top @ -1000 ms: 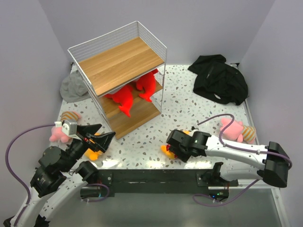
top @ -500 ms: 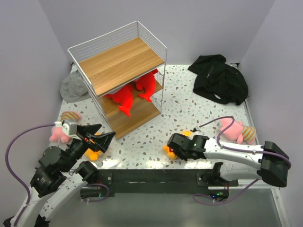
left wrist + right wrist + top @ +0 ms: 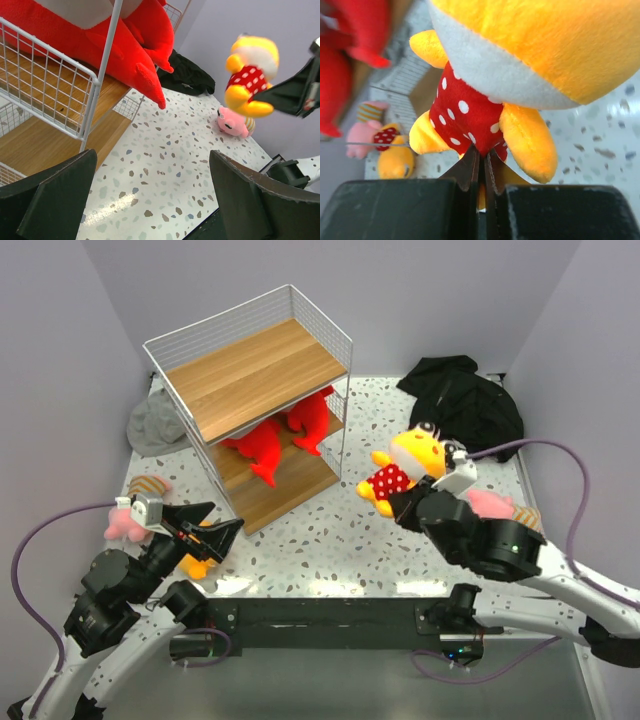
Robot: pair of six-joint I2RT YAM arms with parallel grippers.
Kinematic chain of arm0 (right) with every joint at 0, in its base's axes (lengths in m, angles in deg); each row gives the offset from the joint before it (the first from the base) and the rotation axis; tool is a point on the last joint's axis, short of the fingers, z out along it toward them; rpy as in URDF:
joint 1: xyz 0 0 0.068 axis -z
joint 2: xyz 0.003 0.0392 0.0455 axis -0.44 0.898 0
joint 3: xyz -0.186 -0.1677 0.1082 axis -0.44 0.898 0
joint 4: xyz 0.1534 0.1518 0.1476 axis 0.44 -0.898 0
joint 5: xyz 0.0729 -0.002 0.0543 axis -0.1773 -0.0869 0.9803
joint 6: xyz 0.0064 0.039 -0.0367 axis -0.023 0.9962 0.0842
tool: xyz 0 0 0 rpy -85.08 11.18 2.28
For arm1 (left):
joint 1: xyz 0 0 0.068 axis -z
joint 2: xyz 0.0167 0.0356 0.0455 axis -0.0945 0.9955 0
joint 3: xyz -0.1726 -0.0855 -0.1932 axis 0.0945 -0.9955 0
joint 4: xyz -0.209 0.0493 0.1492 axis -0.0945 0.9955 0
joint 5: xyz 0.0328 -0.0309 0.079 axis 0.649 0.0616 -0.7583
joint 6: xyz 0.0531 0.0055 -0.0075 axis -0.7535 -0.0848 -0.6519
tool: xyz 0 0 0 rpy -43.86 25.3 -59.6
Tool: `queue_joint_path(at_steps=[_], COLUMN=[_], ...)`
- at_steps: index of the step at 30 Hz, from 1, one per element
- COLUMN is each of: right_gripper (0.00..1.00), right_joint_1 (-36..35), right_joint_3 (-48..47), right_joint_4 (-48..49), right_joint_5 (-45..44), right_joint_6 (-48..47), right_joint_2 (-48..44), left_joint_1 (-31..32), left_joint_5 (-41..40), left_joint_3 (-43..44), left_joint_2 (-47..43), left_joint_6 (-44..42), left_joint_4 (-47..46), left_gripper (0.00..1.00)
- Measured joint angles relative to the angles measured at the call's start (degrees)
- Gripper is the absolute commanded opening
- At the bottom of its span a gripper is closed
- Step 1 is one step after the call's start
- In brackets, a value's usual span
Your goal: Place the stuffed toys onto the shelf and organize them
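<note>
My right gripper [image 3: 400,500] [image 3: 481,159] is shut on the red dotted outfit of a yellow doll [image 3: 408,466] [image 3: 485,75] and holds it in the air to the right of the shelf [image 3: 255,365]. Both red sharks [image 3: 266,446] [image 3: 311,418] lie on the shelf's middle board. Low at the left my left gripper [image 3: 222,520] [image 3: 150,200] stands wide open with nothing between its fingers. A second yellow doll [image 3: 195,562] [image 3: 395,156] lies just below it. One pink toy [image 3: 125,522] lies at the left. Another pink toy [image 3: 492,506] [image 3: 232,122] lies at the right, behind my right arm.
A black cloth heap [image 3: 465,405] [image 3: 187,75] lies at the back right. A grey hat [image 3: 155,425] sits behind the shelf's left side. The shelf's white wire side [image 3: 107,65] stands close to my left wrist camera, a shark tail [image 3: 145,75] poking out past it.
My right gripper closed on the yellow doll at the table's front and lifted it up and back toward the shelf. The left arm has not moved.
</note>
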Motion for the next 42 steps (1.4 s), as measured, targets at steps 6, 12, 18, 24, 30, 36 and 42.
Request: queue_joint_path(at_steps=[6,12,18,24,30,36,42], right_gripper=[0.00,0.00,0.00,0.00,0.00,0.06,0.07], right_joint_1=[0.0,0.0,0.0,0.0,0.0,0.0,0.0], right_joint_3=[-14.9,-29.1,-38.6,-45.1,-57.1,-66.9,-73.7], right_joint_4=[6.8,10.3,11.0,9.8,6.7,5.2,3.8], right_joint_5=[-0.3,4.1,10.7,17.8,25.5,29.5,31.1], right_joint_6=[-25.4,-42.0,-49.6,-53.5,-57.2,-59.8,-62.5], right_joint_2=[-0.5,4.6,12.8,20.5,30.8,39.3,46.8], left_joint_1=[0.0,0.0,0.0,0.0,0.0,0.0,0.0], left_joint_5=[0.0,0.0,0.0,0.0,0.0,0.0,0.0], left_joint_3=[0.0,0.0,0.0,0.0,0.0,0.0,0.0], left_joint_2=[0.0,0.0,0.0,0.0,0.0,0.0,0.0], left_joint_6=[0.0,0.0,0.0,0.0,0.0,0.0,0.0], left_joint_4=[0.0,0.0,0.0,0.0,0.0,0.0,0.0], left_gripper=[1.00,1.00,1.00,1.00,1.00,1.00,1.00])
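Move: The right hand already pinches the yellow toy. The shelf's top board lies about 28 cm to its left, 16 cm ahead and 13 cm above. On the board below, the nearer red shark is roughly 11 cm ahead and 29 cm left, the farther one 17 ahead and 19 left, both near hand height. From the idle left hand, the top board is some 21 cm ahead, 8 right and 10 up. Tilting up, the right hand lifts its pinched yellow toy some 25 cm, then 20 left towards the shelf top. ##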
